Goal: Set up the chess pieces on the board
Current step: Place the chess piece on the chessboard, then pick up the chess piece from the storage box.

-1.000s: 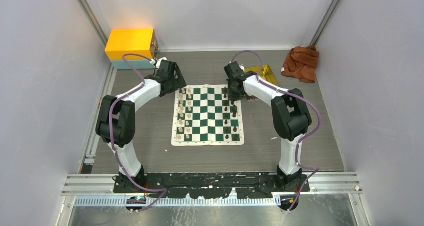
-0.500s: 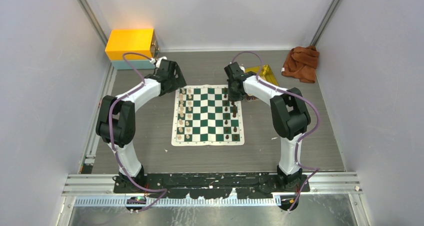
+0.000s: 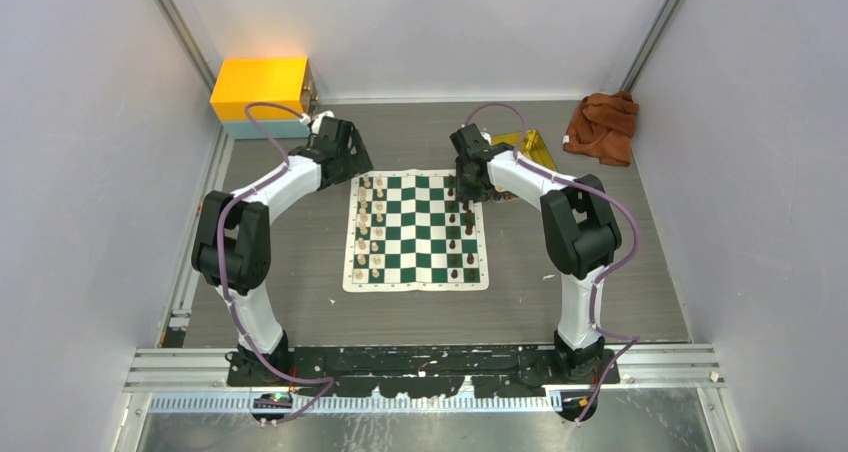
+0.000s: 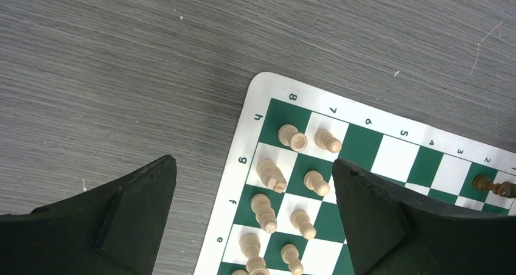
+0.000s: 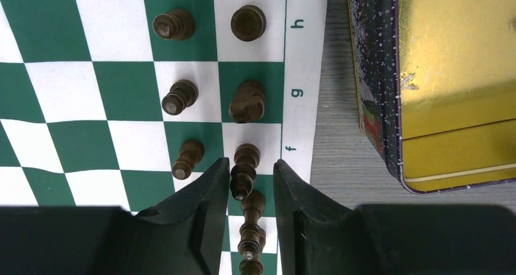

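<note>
The board [image 3: 416, 278] lies flat in the middle of the table. Cream pieces [image 3: 370, 227] stand in two columns on its left side, dark pieces [image 3: 462, 232] in two columns on its right. My left gripper [image 3: 355, 175] hovers over the far left corner, wide open and empty, above cream pieces [image 4: 266, 173]. My right gripper [image 3: 465, 189] is over the far right corner. In the right wrist view its jaws [image 5: 246, 165] stand narrowly open around a dark bishop [image 5: 244, 168] on the f square, with a gap at the right finger.
A shiny gold tray [image 3: 527, 148] lies just right of the board's far corner, close to the right gripper [image 5: 450, 74]. A brown cloth [image 3: 602, 124] is at the far right. A yellow box [image 3: 262, 89] stands at the far left.
The right arm has shifted very slightly over the board's far right corner. The left arm and the pieces have not visibly moved.
</note>
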`<action>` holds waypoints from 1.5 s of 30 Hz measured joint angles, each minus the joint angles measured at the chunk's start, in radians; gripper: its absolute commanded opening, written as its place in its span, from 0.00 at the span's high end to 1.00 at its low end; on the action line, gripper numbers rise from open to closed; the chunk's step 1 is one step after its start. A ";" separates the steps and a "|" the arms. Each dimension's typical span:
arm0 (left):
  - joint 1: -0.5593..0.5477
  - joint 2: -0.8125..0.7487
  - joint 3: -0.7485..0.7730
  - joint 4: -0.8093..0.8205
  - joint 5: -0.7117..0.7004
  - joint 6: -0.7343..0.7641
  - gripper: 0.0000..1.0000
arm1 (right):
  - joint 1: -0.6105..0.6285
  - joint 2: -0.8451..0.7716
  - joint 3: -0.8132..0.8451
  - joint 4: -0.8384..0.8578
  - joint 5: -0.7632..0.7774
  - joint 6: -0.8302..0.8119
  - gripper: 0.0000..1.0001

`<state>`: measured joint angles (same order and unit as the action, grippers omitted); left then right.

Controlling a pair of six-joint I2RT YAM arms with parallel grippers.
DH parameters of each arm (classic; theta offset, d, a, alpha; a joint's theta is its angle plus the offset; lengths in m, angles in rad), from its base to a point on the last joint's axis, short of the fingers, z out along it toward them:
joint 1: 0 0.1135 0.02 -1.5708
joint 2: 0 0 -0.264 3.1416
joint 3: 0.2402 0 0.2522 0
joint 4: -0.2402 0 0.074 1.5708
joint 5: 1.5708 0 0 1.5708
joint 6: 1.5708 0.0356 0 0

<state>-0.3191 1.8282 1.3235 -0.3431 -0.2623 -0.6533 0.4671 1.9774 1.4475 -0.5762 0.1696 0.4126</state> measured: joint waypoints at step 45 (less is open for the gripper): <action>-0.004 -0.409 -0.296 0.332 -0.132 0.249 0.04 | -0.327 -0.049 0.132 -0.096 0.236 0.153 0.57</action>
<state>-0.3233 1.4193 1.0279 -0.0109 -0.3943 -0.4038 0.1398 1.9285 1.5799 -0.6724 0.4057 0.5652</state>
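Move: The last dark piece, in the yellow tin, lies about 8 cm ahead of the right hand and 16 cm to its right, a couple of centimetres lower; the tin's middle is some 11 cm ahead and 15 cm right. The bishop stands right between the right fingers, with the knight about 4 cm ahead of it. From the left hand, the tin's piece is roughly 44 cm to the right, 3 cm ahead and 7 cm lower. Lift the part-open right gripper about 9 cm straight up clear of the bishop, swing it some 17 cm right and a little forward over the tin, turning about 30 degrees clockwise, then start sinking towards the last piece. Keep its fingers as they are. Raise the empty, open left gripper about 11 cm, drifting slightly left, and tip its fingers up some 25 degrees. ##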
